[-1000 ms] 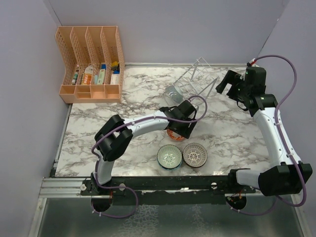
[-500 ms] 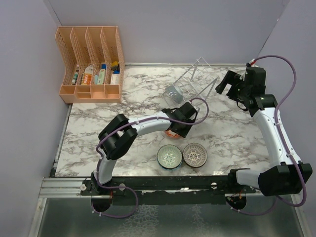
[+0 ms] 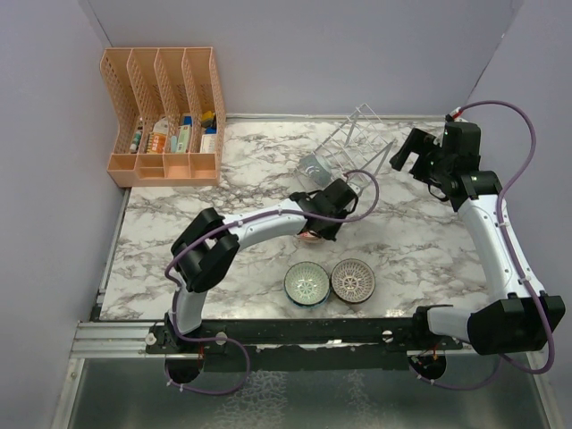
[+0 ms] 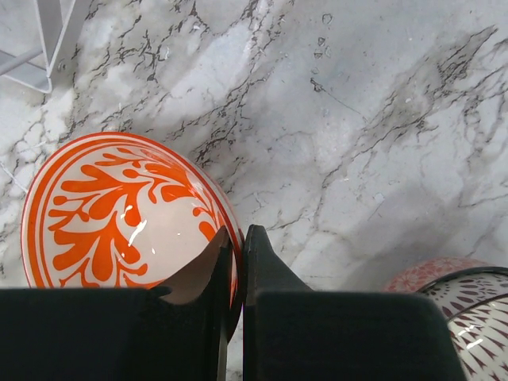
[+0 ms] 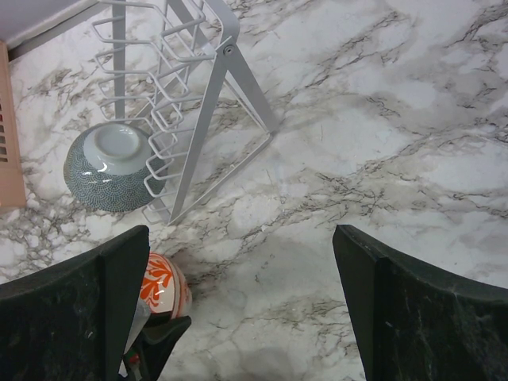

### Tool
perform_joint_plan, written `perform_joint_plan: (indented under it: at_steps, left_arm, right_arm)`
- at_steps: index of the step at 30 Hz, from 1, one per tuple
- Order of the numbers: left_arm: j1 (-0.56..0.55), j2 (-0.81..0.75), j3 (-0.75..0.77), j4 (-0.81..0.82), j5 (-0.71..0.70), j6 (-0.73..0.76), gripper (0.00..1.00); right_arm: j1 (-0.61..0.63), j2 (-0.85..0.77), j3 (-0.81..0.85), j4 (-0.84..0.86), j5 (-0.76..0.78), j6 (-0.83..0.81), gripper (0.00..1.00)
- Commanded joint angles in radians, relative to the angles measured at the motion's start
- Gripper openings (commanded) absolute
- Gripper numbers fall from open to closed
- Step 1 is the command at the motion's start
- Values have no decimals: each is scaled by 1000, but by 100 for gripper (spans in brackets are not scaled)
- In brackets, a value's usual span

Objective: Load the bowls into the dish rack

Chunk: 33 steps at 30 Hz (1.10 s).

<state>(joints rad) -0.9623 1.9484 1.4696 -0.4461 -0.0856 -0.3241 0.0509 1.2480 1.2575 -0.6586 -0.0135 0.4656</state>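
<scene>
The red-rimmed bowl (image 4: 111, 214), pale inside with an orange leaf pattern, is tilted, and my left gripper (image 4: 236, 242) is shut on its right rim. In the top view this bowl (image 3: 307, 235) shows only as a sliver under the left gripper (image 3: 314, 228). Near the front edge sit the teal-green bowl (image 3: 307, 284) and the brown-grey lattice bowl (image 3: 353, 280), side by side. The white wire dish rack (image 3: 353, 143) stands at the back, with a grey-blue bowl (image 5: 111, 167) in its near end. My right gripper (image 3: 409, 152) hovers open to the right of the rack, holding nothing.
An orange slotted organizer (image 3: 165, 116) with small items stands at the back left corner. Purple walls close off the left, back and right sides. Bare marble (image 3: 411, 241) lies between the rack and the front bowls.
My left gripper has shut on the red-rimmed bowl's rim and shifted slightly back toward the rack with it. The right arm has not moved.
</scene>
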Motion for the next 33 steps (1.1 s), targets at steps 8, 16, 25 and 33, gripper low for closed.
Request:
perform_joint_plan:
  at_steps: [8, 16, 25, 33]
  left_arm:
    - [132, -191, 277, 69, 184, -188, 0]
    - [349, -313, 48, 637, 371, -639, 0]
    - [424, -259, -101, 1157, 334, -950, 0]
    - [451, -82, -184, 1546, 250, -1202, 0]
  right_arm:
    - [-6, 36, 73, -1, -21, 8, 100]
    - [-13, 112, 159, 0, -72, 18, 100]
    - [-13, 163, 165, 6, -119, 24, 100]
    - [-13, 186, 164, 4, -129, 7, 100]
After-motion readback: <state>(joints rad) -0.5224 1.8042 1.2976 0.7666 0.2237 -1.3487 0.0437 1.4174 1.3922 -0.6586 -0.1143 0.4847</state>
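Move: The dish rack, where the orange bowl held by its right rim in the left fingers is bound, stands with its middle roughly 17 cm ahead of the left hand, 4 cm to its right and 5 cm above it. The grey-blue bowl already in it is some 16 cm ahead and 6 cm left. Behind the left hand sit the green bowl, 12 cm back and 8 cm left, and the brown bowl, 12 cm back and 4 cm right. From the right hand the rack is about 8 cm ahead, 14 cm left and 12 cm lower. The orange bowl, still pinched by its rim, is swept up nearly 30 cm and forward about 16 cm by the left arm, bowing slightly right and then left, to a place high by the rack's left side. The wrist rolls the down-pointing fingers up to the right almost 90 degrees, still turning after the climb levels off. The empty right hand eases 3–4 cm forward, fingers wide open. ##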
